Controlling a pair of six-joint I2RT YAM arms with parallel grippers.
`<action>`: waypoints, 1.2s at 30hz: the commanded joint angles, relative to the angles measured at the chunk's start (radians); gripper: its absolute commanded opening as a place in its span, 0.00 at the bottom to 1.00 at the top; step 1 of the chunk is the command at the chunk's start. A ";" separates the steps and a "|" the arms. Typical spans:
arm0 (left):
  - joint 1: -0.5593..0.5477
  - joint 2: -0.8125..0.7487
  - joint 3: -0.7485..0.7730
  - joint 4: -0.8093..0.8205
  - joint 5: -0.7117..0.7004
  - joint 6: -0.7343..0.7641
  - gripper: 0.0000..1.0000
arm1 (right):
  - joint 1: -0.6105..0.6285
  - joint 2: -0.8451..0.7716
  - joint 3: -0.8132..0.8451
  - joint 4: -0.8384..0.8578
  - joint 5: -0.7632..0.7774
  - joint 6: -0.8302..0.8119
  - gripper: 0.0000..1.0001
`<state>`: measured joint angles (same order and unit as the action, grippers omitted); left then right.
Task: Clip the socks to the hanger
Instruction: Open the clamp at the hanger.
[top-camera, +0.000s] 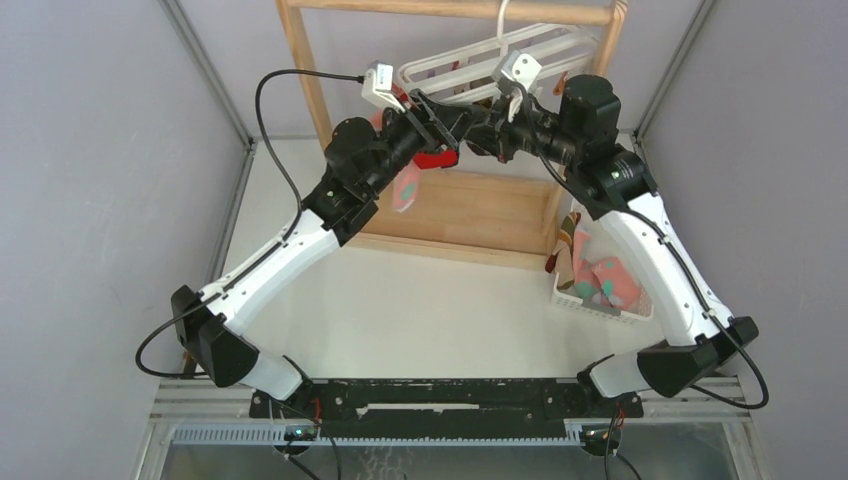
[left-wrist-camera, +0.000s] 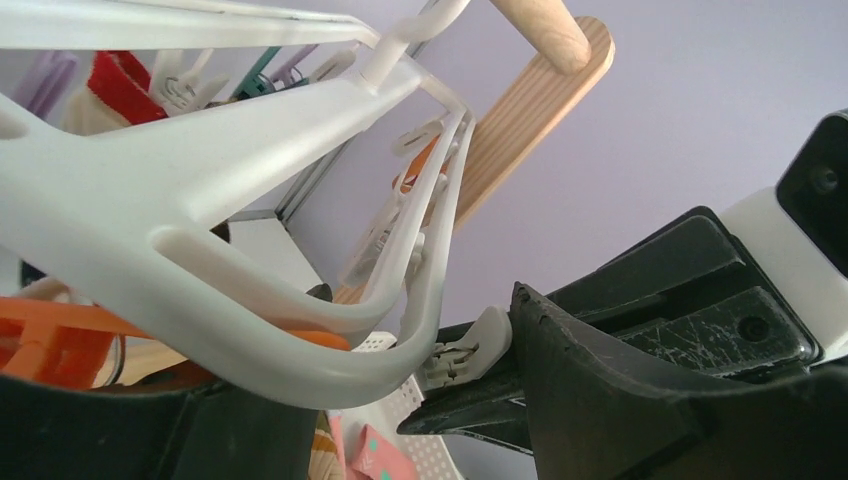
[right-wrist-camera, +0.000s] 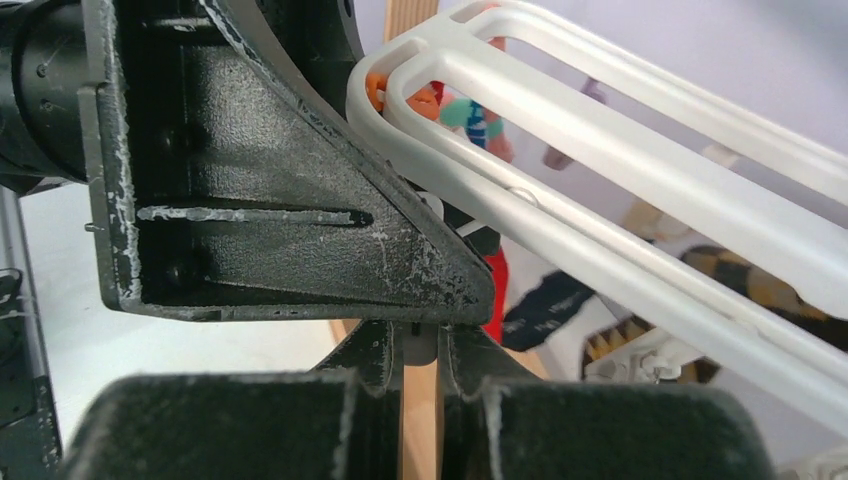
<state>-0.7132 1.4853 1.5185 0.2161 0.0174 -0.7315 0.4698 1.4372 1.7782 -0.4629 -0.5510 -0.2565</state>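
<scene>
The white hanger (top-camera: 480, 58) hangs from the wooden rack, and both grippers meet under its near corner. My right gripper (right-wrist-camera: 420, 345) is shut on one small white clip (left-wrist-camera: 470, 348) of the hanger. My left gripper (left-wrist-camera: 360, 350) is open, and the hanger's rounded corner (left-wrist-camera: 300, 385) lies between its fingers. A pink dotted sock (top-camera: 407, 190) and a red piece (top-camera: 435, 158) hang just under the left gripper (top-camera: 432, 120). A red sock (left-wrist-camera: 120, 85) is clipped higher up. A dark sock (right-wrist-camera: 545, 305) and a striped sock (right-wrist-camera: 740, 275) hang behind the frame.
The tall wooden rack (top-camera: 310, 90) stands on a wooden base (top-camera: 480, 215) at the back. A white slatted basket (top-camera: 640, 318) with several socks sits at the right, close to the right arm. Orange clips (left-wrist-camera: 50, 340) crowd the left finger.
</scene>
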 joint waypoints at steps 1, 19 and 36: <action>0.002 -0.017 0.045 0.004 -0.045 0.038 0.70 | 0.039 -0.118 -0.075 0.113 0.035 -0.004 0.00; 0.003 -0.003 0.058 0.051 -0.067 -0.008 0.59 | 0.073 -0.251 -0.220 0.100 0.125 -0.026 0.00; 0.000 0.013 0.041 0.123 -0.035 -0.065 0.00 | 0.077 -0.303 -0.279 0.108 0.161 -0.019 0.00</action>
<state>-0.7509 1.4887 1.5185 0.2749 0.0628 -0.7685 0.5198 1.2217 1.5188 -0.2863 -0.3210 -0.2905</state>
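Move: The white clamp under the hanger's rounded corner is held in the right fingertips, about 1 cm ahead and 1 cm left of the right hand point. From the open left hand it lies some 3 cm right and 1 cm ahead, about level. The hanger corner sits about 2 cm ahead, 1 cm right and 3 cm above the left hand; the red sock hangs some 10 cm below, 4 cm left and 3 cm back. The white clamp stays pinched in the shut right fingers as that hand draws it about 3 cm right and 2 cm back, turning some 10 degrees clockwise, dipping slightly, then lifting. The left hand follows some 2 cm back and right, dips a little, then closes its wide-open fingers almost fully just under the hanger corner, at the clamp, rising about 2 cm as they shut. ##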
